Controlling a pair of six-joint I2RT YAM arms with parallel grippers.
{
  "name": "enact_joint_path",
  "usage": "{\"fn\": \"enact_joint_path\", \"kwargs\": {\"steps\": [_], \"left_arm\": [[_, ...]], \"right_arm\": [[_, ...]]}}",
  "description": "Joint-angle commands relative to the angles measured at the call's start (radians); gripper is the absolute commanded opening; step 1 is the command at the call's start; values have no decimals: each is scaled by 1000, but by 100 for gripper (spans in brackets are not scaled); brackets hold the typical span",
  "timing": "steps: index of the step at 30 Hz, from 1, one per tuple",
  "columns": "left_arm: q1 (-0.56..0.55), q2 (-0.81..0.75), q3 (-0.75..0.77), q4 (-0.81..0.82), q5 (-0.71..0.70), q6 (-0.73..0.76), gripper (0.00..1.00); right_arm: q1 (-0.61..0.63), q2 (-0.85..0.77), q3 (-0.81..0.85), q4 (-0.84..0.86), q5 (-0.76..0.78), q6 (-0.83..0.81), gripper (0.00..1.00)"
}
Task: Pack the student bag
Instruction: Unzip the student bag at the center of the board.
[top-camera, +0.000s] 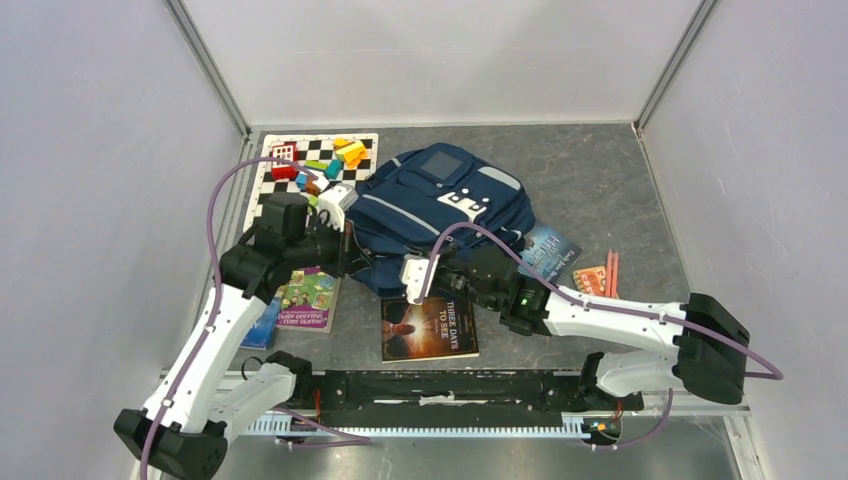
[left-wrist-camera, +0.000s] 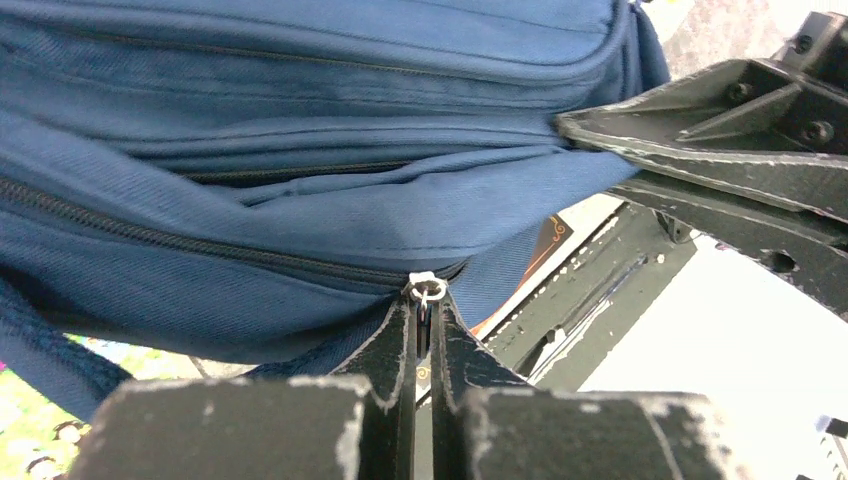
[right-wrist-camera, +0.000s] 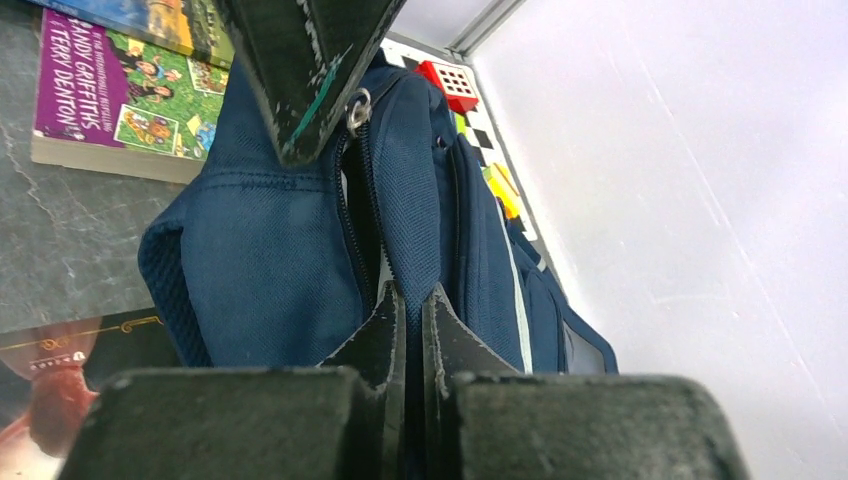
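Observation:
The navy student bag (top-camera: 440, 205) lies in the middle of the table with its front pockets facing up. At the bag's near left edge, my left gripper (left-wrist-camera: 427, 300) is shut on the small metal zipper pull (left-wrist-camera: 427, 290). My right gripper (right-wrist-camera: 412, 295) is shut on a fold of the bag's blue fabric (right-wrist-camera: 400, 190) beside the zipper, at the near edge. In the right wrist view the zipper (right-wrist-camera: 352, 230) gapes slightly between the two grips. The top view shows my left gripper (top-camera: 347, 250) and right gripper (top-camera: 415, 280) close together at the bag's near side.
A purple and green book (top-camera: 308, 298) lies under my left arm. A dark book (top-camera: 428, 327) is at the front centre and a blue book (top-camera: 548, 250) sits right of the bag. Orange and red stationery (top-camera: 598, 277) lies further right. A checkered mat with coloured blocks (top-camera: 315, 165) is at the back left.

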Motion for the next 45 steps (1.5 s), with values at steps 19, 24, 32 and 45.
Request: {"fn": "enact_joint_path", "kwargs": {"steps": [19,24,32,45], "left_arm": [[53,214,239,-79,-543,38,2],[97,275,242,-28,-497,29,2],[133,360,228,66,-474,85,2],[135,261,102,197,-628,125,42]], "right_arm": [[-36,-209,-154,34,77,-5,0],[-36,-273,-182,72,38,16,0],[-36,-309,-170,77,-39,36,0],[-36,-316,-160,87,-87,64,0]]}}
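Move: The left fingers hold the zipper pull; it is headed for the far-left corner of the bag's zipper, about 12 cm ahead, 5 left and 5 lower. The flap edge, pinched by the right fingers, stands some 7 cm right of the left hand and 1 cm ahead. About 19 cm below are the treehouse book, 5 ahead and 17 left, and the dark book, 4 back and 11 right. From the right hand, the pull is some 7 cm left, 1 nearer, level. Draw the held zipper pull forward and left along the track, swinging the left wrist counter-clockwise with its left side rising, some 25 degrees in all; then carry on forward and sink towards the zipper's far-left corner, about 10 cm forward overall, and start opening the fingers there. Meanwhile keep the right fingers pinched on the flap edge and pull it about 5 cm right, then hold. ##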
